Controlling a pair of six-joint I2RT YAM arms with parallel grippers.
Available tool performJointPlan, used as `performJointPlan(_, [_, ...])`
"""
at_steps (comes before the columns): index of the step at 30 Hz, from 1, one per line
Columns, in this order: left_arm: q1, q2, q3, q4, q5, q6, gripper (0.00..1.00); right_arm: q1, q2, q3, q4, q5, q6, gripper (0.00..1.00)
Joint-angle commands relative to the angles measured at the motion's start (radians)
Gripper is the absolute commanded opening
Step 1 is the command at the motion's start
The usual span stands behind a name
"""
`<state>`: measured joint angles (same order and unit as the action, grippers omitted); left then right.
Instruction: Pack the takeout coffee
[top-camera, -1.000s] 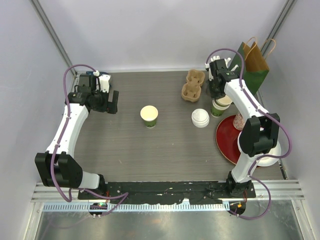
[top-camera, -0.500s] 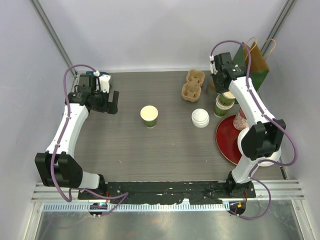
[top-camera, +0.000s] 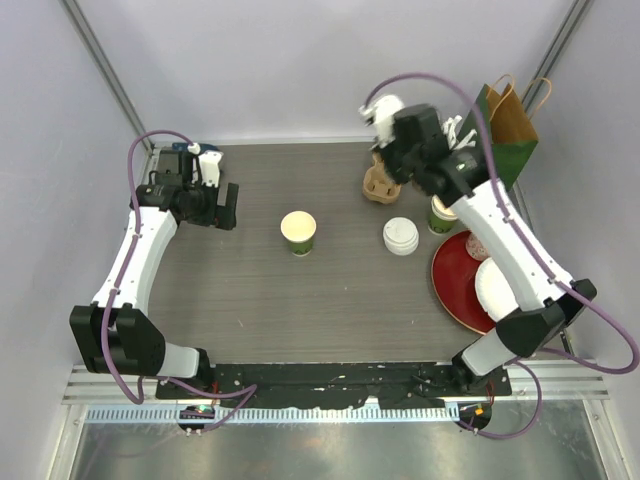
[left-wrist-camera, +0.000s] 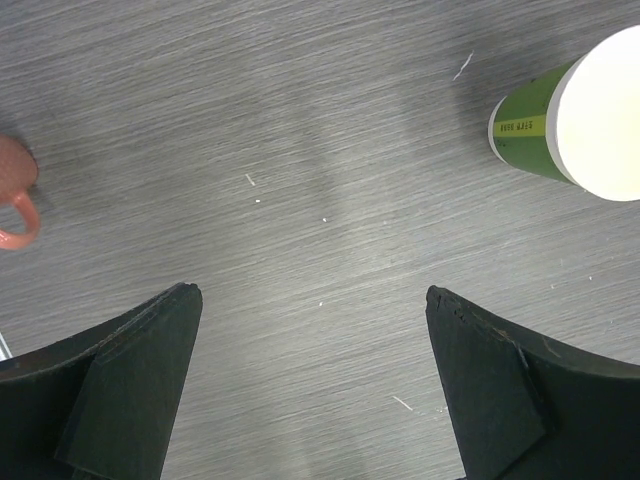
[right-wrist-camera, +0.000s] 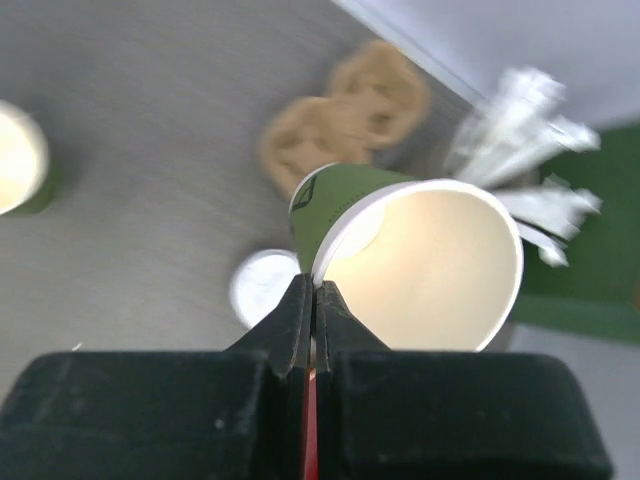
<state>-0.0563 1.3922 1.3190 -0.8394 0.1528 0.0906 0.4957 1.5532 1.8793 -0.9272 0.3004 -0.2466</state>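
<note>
My right gripper (right-wrist-camera: 313, 290) is shut on the rim of a green paper cup (right-wrist-camera: 420, 250). That cup is cream inside, has no lid, and hangs tilted in the air. In the top view this gripper (top-camera: 392, 168) is raised over the cardboard cup carrier (top-camera: 376, 186), and the held cup is hidden under the arm. A second lidless green cup (top-camera: 298, 231) stands mid-table; it also shows in the left wrist view as a cup (left-wrist-camera: 570, 120). White lids (top-camera: 400, 236) sit stacked beside it. My left gripper (left-wrist-camera: 312, 292) hangs open over bare table at the far left.
A stack of green cups (top-camera: 440, 213) stands right of the lids. A red plate (top-camera: 455, 275) carries a white plate (top-camera: 497, 288). A green and brown paper bag (top-camera: 505, 125) stands at the back right. Walls close the table on three sides.
My right gripper closed on the top cup's rim, lifted it off the stack and swung up and left over the carrier. The left arm has not moved.
</note>
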Motion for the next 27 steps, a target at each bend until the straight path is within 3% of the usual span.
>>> performJointPlan(1, [0.007,-0.004,0.02,-0.009,0.028,0.014,1.0,0.19,-0.019,-0.185,0.124,-0.106,-0.161,0.01])
performJointPlan(15, [0.007,-0.007,0.011,-0.012,0.013,0.02,1.0,0.228,0.042,-0.52,0.359,-0.283,-0.183,0.01])
performJointPlan(21, [0.007,-0.009,0.006,-0.01,0.007,0.02,1.0,0.236,0.088,-0.528,0.396,-0.32,-0.171,0.01])
performJointPlan(27, [0.007,-0.01,0.003,-0.012,0.004,0.024,1.0,0.254,0.154,-0.496,0.347,-0.264,-0.18,0.01])
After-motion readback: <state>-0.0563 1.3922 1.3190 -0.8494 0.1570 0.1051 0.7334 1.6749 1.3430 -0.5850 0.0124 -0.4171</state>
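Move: The right hand holds a second paper cup by its rim. The first, standing cup is about 24 cm to this hand's left, 3 cm back and 27 cm below. The white lids lie nearly underneath, roughly 1 cm ahead, 3 cm right and 31 cm down; the cup tray is some 18 cm ahead, 1 cm left and 30 cm down. From the left hand, the standing cup is about 17 cm right, 2 cm ahead and 12 cm lower. Shut fingers keep their pinch on the second cup's rim as the right hand swings fast to the left and slightly back, then sinks about 21 cm towards the clear table just right of the standing cup. The wrist turns some 30 degrees counter-clockwise and tips further down; over the last stretch the hand slows, easing leftward towards the standing cup. ##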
